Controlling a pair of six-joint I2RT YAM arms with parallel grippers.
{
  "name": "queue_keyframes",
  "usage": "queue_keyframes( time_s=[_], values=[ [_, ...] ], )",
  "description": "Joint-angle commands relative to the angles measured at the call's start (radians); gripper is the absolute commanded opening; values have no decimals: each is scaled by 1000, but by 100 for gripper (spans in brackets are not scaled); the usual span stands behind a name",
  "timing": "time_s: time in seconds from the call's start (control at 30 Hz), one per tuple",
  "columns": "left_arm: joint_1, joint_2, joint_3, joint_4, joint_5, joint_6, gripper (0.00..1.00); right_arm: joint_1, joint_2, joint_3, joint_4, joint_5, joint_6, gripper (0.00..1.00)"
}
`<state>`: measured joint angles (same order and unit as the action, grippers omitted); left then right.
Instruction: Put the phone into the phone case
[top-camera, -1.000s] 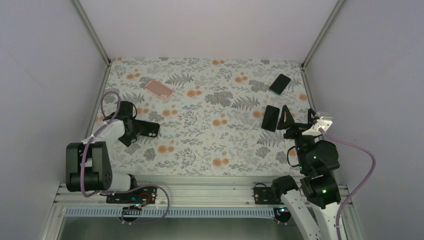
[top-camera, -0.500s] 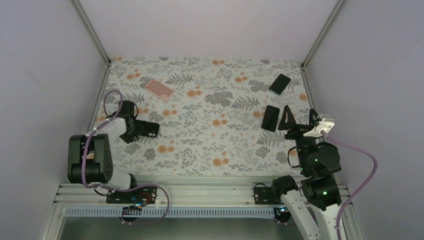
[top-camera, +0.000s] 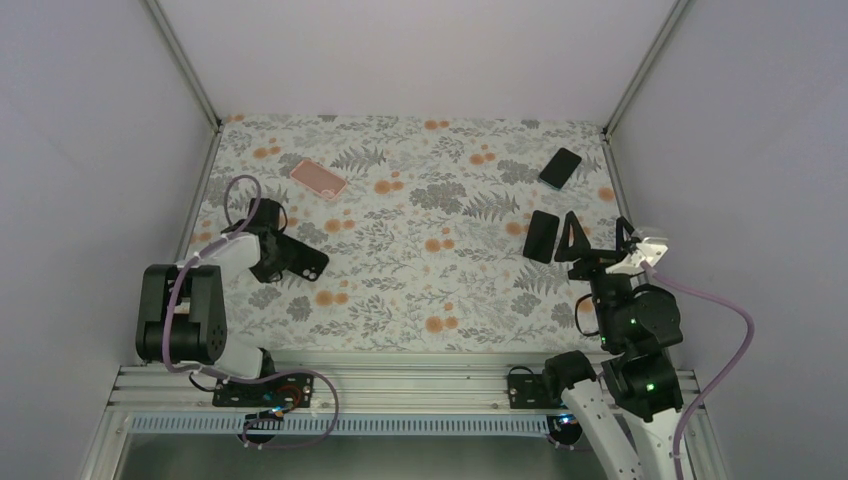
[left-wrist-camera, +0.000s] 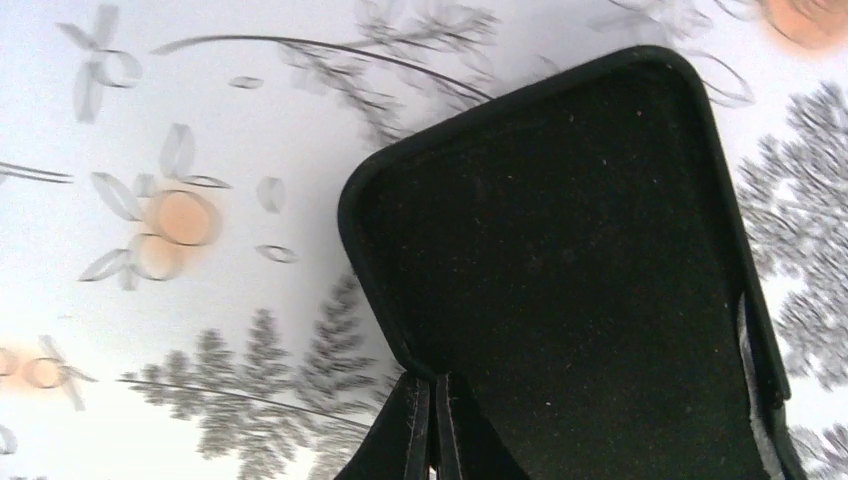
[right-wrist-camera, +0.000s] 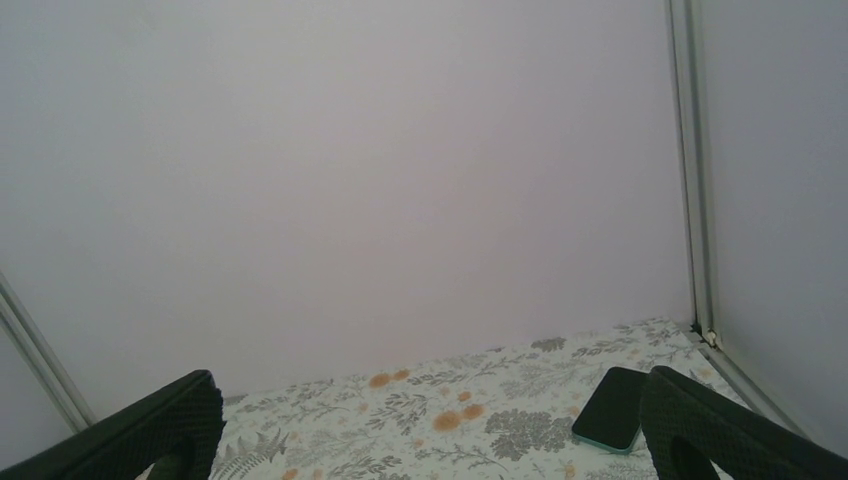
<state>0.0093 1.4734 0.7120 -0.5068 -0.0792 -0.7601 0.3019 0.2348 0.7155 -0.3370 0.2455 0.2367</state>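
A black phone case (top-camera: 303, 260) lies on the flowered cloth at the left. In the left wrist view its dark inside (left-wrist-camera: 560, 280) faces up. My left gripper (top-camera: 278, 248) is shut on the case's near edge (left-wrist-camera: 432, 388). A black phone (top-camera: 541, 236) lies at the right, just left of my right gripper (top-camera: 596, 238). That gripper is open, empty and raised. A second black phone (top-camera: 560, 167) lies at the back right. In the right wrist view it shows a teal edge (right-wrist-camera: 612, 408), beside the right finger of the open gripper (right-wrist-camera: 430, 390).
A pink phone-shaped item (top-camera: 319, 178) lies at the back left; I cannot tell whether it is a phone or a case. Metal frame posts (top-camera: 185, 62) and grey walls bound the cloth on three sides. A metal rail (top-camera: 400, 385) runs along the near edge.
My left gripper has moved a little to the right with the black case, which has turned slightly. The right arm has barely moved.
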Motion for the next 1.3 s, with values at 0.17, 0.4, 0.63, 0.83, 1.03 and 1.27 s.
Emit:
queue_keyframes(
  time_s=[0.17, 0.4, 0.63, 0.83, 1.03, 1.27],
  values=[
    [-158, 44, 114, -7, 21, 153, 2, 11, 123, 72, -66, -124, 25, 99],
    [-304, 79, 169, 49, 52, 264, 2, 11, 204, 80, -63, -279, 52, 99],
    [-477, 152, 214, 136, 76, 354, 2, 11, 309, -10, -25, -478, 106, 99],
    [-607, 203, 246, 195, 88, 459, 2, 11, 390, -77, 47, -602, 126, 99],
    [-693, 208, 247, 269, 140, 572, 2, 11, 478, -98, 73, -637, 98, 99],
    [-730, 233, 216, 329, 219, 641, 2, 13, 561, -143, 117, -683, 93, 99]
  ],
)
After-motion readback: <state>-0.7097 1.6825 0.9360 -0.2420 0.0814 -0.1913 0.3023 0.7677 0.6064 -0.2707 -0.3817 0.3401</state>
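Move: My left hand already has the black phone case pinched by its near rim; the case's middle lies about 2 cm ahead and 5 cm to the right, and the clear table middle I take it to is level and some 32 cm right. The pink case lies 23 cm ahead and 8 cm right. From my right hand the black case lies about 11 cm ahead, 55 cm left and 36 cm below; the near phone is roughly 15 cm ahead, 3 cm right, equally far below. Keeping the rim pinched, I swing my left hand about 30 cm right to the table middle, bowing slightly forward and back again and rising some 3 cm, while it turns roughly 75 degrees clockwise. My right hand, empty and wide open, comes down about 16 cm, left 13 cm and forward 7 cm towards the black case, its fingers turning left and tipping down. ##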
